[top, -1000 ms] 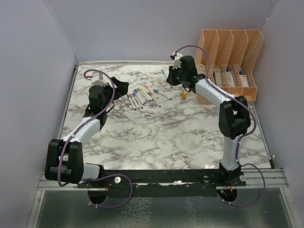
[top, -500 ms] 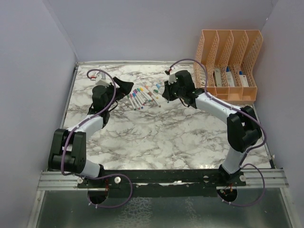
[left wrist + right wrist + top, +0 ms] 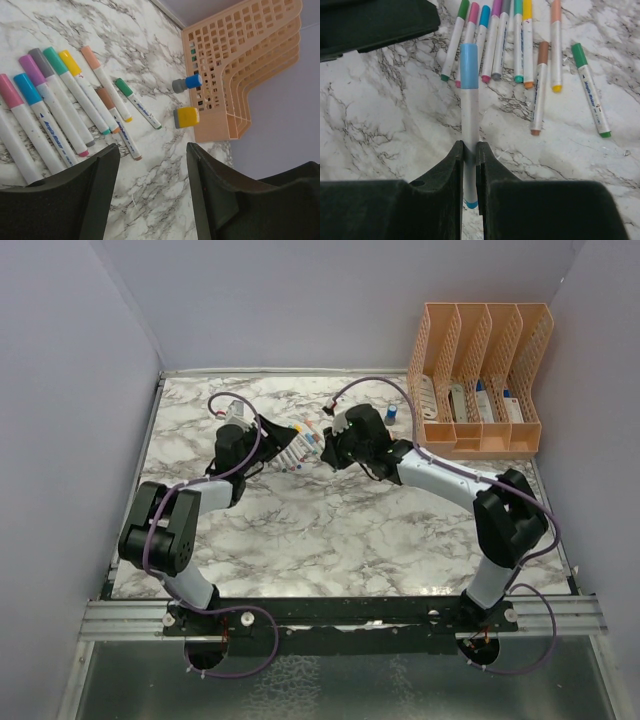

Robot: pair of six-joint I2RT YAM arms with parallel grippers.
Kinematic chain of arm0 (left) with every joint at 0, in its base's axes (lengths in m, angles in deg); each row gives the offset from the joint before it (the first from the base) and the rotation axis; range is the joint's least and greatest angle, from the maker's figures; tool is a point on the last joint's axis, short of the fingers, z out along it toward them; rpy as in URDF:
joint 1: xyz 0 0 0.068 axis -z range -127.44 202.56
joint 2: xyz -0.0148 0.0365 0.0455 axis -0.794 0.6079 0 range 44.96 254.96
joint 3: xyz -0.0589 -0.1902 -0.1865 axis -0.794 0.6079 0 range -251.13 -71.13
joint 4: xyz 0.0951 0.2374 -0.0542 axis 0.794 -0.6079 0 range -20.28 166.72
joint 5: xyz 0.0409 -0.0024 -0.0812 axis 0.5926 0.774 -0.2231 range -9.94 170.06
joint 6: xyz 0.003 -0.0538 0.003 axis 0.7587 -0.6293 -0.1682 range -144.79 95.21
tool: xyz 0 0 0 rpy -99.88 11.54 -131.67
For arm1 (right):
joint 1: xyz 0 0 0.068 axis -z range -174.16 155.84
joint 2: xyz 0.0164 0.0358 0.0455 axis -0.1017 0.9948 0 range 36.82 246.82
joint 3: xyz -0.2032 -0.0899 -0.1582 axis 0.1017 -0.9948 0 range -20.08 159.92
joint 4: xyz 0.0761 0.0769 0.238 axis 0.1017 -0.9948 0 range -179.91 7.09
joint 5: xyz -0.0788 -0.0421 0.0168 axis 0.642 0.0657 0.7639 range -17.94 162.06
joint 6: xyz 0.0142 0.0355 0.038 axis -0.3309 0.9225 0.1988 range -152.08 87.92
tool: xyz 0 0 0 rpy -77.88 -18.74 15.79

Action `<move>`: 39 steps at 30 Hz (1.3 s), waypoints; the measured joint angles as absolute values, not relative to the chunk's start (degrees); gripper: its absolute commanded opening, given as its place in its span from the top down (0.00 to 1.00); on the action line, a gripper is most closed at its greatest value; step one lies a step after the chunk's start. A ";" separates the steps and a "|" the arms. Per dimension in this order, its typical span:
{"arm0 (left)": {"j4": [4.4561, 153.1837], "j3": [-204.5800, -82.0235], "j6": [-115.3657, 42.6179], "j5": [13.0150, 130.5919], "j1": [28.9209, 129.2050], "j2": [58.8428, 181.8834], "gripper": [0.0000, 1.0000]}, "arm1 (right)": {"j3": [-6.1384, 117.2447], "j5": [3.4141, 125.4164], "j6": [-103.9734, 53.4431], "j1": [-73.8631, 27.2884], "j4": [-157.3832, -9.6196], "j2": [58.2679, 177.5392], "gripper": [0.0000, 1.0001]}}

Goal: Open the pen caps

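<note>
My right gripper (image 3: 470,147) is shut on a white pen (image 3: 469,120). The pen's light blue cap (image 3: 469,65) sticks out ahead of the fingers, above the marble. Beyond it, several capped pens (image 3: 520,45) lie in a row, with caps in green, pink, blue, purple, grey, teal, yellow and orange. My left gripper (image 3: 152,160) is open with only marble between its fingers, and the same pen row (image 3: 65,100) lies to its left. From above, the left gripper (image 3: 283,436) and right gripper (image 3: 325,447) face each other over the pens (image 3: 303,443).
An orange file organiser (image 3: 480,370) stands at the back right of the marble table (image 3: 330,530). A small blue cylinder (image 3: 187,82) and a yellow block (image 3: 186,117) lie to the left of the organiser (image 3: 240,65). Grey walls enclose the table.
The right gripper, still holding the pen, has come left and nearer from the back. The left gripper has moved right towards it, and its jaws have narrowed.
</note>
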State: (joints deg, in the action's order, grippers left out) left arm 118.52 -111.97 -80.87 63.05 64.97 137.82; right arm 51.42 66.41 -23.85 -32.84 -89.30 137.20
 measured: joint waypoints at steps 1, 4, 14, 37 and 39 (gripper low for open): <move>118.93 -112.06 -81.33 62.90 65.43 138.49 0.43 | 51.45 66.38 -23.68 -33.16 -89.06 137.35 0.99; 120.59 -112.74 -82.88 62.57 66.80 140.53 0.44 | 51.69 66.38 -23.04 -33.75 -88.84 138.23 0.99; 125.82 -114.25 -86.64 62.11 69.80 144.90 0.48 | 53.06 66.36 -22.26 -34.39 -88.84 140.87 0.99; 128.79 -114.86 -88.10 61.34 70.32 146.17 0.70 | 53.89 66.28 -22.26 -35.68 -88.36 140.87 0.99; 128.99 -114.86 -88.12 61.30 70.32 146.23 0.71 | 53.89 66.28 -22.26 -35.70 -88.34 140.87 0.99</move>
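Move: The blue cap on the pen held upright in the right hand lies about 8 cm right of the left hand, some 1 cm back and 1 cm above; from the right hand it is roughly 4 cm up, 3 cm ahead and 2 cm left. On the table, about 15 cm below the left hand, the brown marker lies 5 cm ahead and 6 cm right, the peach marker 9 cm ahead and 5 cm right, the small green marker 8 cm ahead and 11 cm right. The left hand slides about 5 cm to its right towards the blue cap, rolling and turning clockwise some 10 degrees in all, then stays there while its half-open fingers narrow around the cap to about a third open. The right hand keeps its pinch on the pen's white barrel and brings the cap about 3 cm left to meet them, dipping nearly 2 cm on the way and coming halfway back up. ##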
